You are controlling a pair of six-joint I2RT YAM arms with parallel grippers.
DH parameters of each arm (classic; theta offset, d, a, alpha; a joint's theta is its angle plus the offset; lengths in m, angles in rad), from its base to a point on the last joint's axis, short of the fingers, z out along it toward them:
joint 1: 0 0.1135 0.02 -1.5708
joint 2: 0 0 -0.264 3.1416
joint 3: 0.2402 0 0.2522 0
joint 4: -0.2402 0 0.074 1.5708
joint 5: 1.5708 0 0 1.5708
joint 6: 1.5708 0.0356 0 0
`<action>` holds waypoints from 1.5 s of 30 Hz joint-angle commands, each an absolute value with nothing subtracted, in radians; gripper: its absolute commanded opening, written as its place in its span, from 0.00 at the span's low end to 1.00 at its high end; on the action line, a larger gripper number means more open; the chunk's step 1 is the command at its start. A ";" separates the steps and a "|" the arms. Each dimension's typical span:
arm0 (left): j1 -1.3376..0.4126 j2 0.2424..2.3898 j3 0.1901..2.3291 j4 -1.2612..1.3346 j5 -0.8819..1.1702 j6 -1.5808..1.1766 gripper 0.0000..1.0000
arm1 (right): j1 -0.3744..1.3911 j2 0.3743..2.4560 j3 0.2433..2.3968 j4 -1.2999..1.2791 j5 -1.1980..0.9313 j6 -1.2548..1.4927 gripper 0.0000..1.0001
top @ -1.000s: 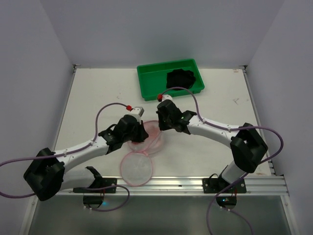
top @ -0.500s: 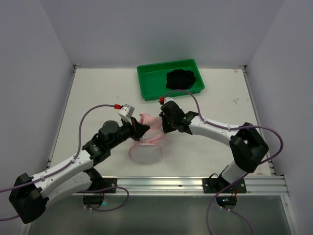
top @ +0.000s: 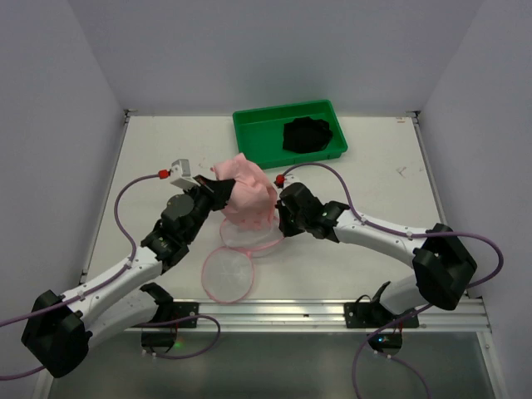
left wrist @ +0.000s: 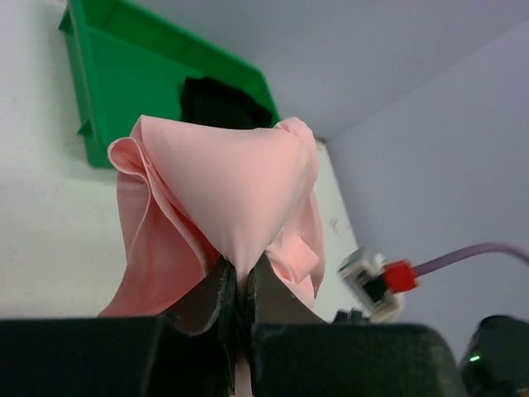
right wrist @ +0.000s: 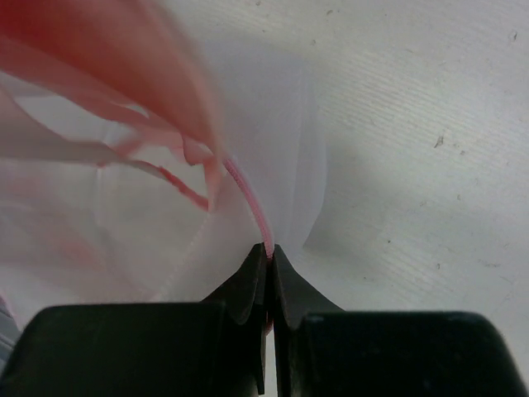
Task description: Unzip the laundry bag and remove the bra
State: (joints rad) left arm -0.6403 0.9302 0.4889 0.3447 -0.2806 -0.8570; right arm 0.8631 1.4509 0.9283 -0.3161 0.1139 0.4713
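Observation:
The pink bra (top: pixel 243 194) hangs in a bunch above the table centre, its lower part still in the laundry bag. My left gripper (top: pixel 218 194) is shut on its fabric; the left wrist view shows the bra (left wrist: pixel 223 190) pinched between the jaws at my left gripper (left wrist: pixel 242 277). The laundry bag (top: pixel 229 273) lies open as white mesh discs with pink trim, one flat near the front edge, the other under the bra. My right gripper (top: pixel 283 223) is shut on the bag's pink rim; in the right wrist view that laundry bag edge (right wrist: pixel 248 198) runs into my right gripper (right wrist: pixel 269 252).
A green tray (top: pixel 254 147) stands at the back, right of centre, with a black garment (top: pixel 307 134) in it. The tray (left wrist: pixel 124 78) also shows behind the bra in the left wrist view. Grey walls close the table on three sides.
My left gripper has risen and swung back to the left, pulling the pink bra up out of the bag. The right gripper has slid slightly nearer, still holding the rim.

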 commanded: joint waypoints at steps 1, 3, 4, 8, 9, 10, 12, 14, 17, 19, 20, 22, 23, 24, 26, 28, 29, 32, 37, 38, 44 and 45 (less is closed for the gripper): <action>-0.601 0.922 0.584 0.554 -0.298 -0.974 0.00 | 0.862 1.477 0.930 -0.317 0.138 0.489 0.00; -0.586 0.948 0.636 0.591 -0.266 -0.968 0.00 | 0.862 1.496 0.951 -0.340 0.155 0.489 0.00; -0.563 0.960 0.661 0.580 -0.253 -0.959 0.00 | 0.862 1.494 0.954 -0.347 0.156 0.491 0.00; -0.506 1.044 0.808 0.487 -0.163 -0.878 0.00 | 0.864 1.473 0.950 -0.365 0.187 0.495 0.00; -0.502 1.095 0.886 0.462 -0.137 -0.847 0.00 | 0.861 1.468 0.950 -0.370 0.201 0.502 0.00; -0.499 1.117 0.917 0.445 -0.127 -0.818 0.00 | 0.859 1.457 0.948 -0.376 0.225 0.502 0.00; -0.495 1.176 0.990 0.446 -0.123 -0.727 0.00 | 0.858 1.447 0.943 -0.387 0.245 0.512 0.00; -0.483 1.219 1.043 0.439 -0.138 -0.657 0.00 | 0.842 1.428 0.937 -0.391 0.242 0.517 0.00; -0.459 1.327 1.185 0.443 -0.106 -0.591 0.00 | 0.828 1.401 0.931 -0.391 0.227 0.520 0.00; -0.454 1.409 1.233 0.446 -0.095 -0.546 0.00 | 0.825 1.388 0.930 -0.391 0.219 0.515 0.00; -0.454 1.437 1.255 0.469 -0.077 -0.532 0.00 | 0.825 1.379 0.930 -0.391 0.209 0.512 0.00; -0.449 1.518 1.313 0.486 -0.061 -0.490 0.00 | 0.825 1.371 0.933 -0.391 0.190 0.503 0.00; -0.449 1.547 1.356 0.500 -0.043 -0.476 0.00 | 0.825 1.367 0.934 -0.390 0.184 0.500 0.00; -0.445 1.605 1.376 0.506 -0.040 -0.460 0.00 | 0.827 1.365 0.934 -0.387 0.170 0.494 0.00; -0.437 1.663 1.429 0.534 -0.026 -0.428 0.00 | 0.825 1.362 0.937 -0.380 0.158 0.486 0.00; -0.423 1.752 1.465 0.564 -0.012 -0.410 0.00 | 0.825 1.356 0.937 -0.374 0.144 0.474 0.00; -0.420 1.811 1.498 0.578 0.007 -0.403 0.00 | 0.827 1.353 0.939 -0.374 0.141 0.471 0.00; -0.411 1.941 1.581 0.598 0.063 -0.373 0.00 | 0.825 1.342 0.937 -0.370 0.126 0.445 0.00; -0.400 2.133 1.698 0.566 0.089 -0.347 0.00 | 0.825 1.328 0.936 -0.370 0.112 0.423 0.00; -0.397 2.163 1.710 0.563 0.094 -0.347 0.00 | 0.825 1.327 0.933 -0.367 0.106 0.422 0.00; -0.388 2.345 1.810 0.494 0.094 -0.342 0.00 | 0.822 1.330 0.931 -0.362 0.091 0.419 0.00; -0.385 2.377 1.822 0.479 0.100 -0.344 0.00 | 0.822 1.331 0.933 -0.364 0.091 0.419 0.00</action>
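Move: Far ahead of the left hand, which holds the pink garment, lies the green bin: its middle is about 40 cm forward, 18 cm right and 20 cm below, with the black garment in it roughly 40 cm forward and 24 cm right of the hand. The laundry bag is level with the hand, 5 cm right and 18 cm below. From the right hand, pinching its rim, the bag's middle is about 9 cm left, 2 cm ahead and 6 cm below. Swinging the pink garment up off the bag, the left hand climbs about 18 cm, arcs forward and somewhat right over the bin's front-left part, then sinks, ending some 32 cm farther out and lower than it began, fingers still shut. Its left side dips at first, then rolls up, while the fingers tip up and partly level again. The right hand keeps its pinch on the bag rim, dipping 2 cm and easing right, then rising about 4 cm. ##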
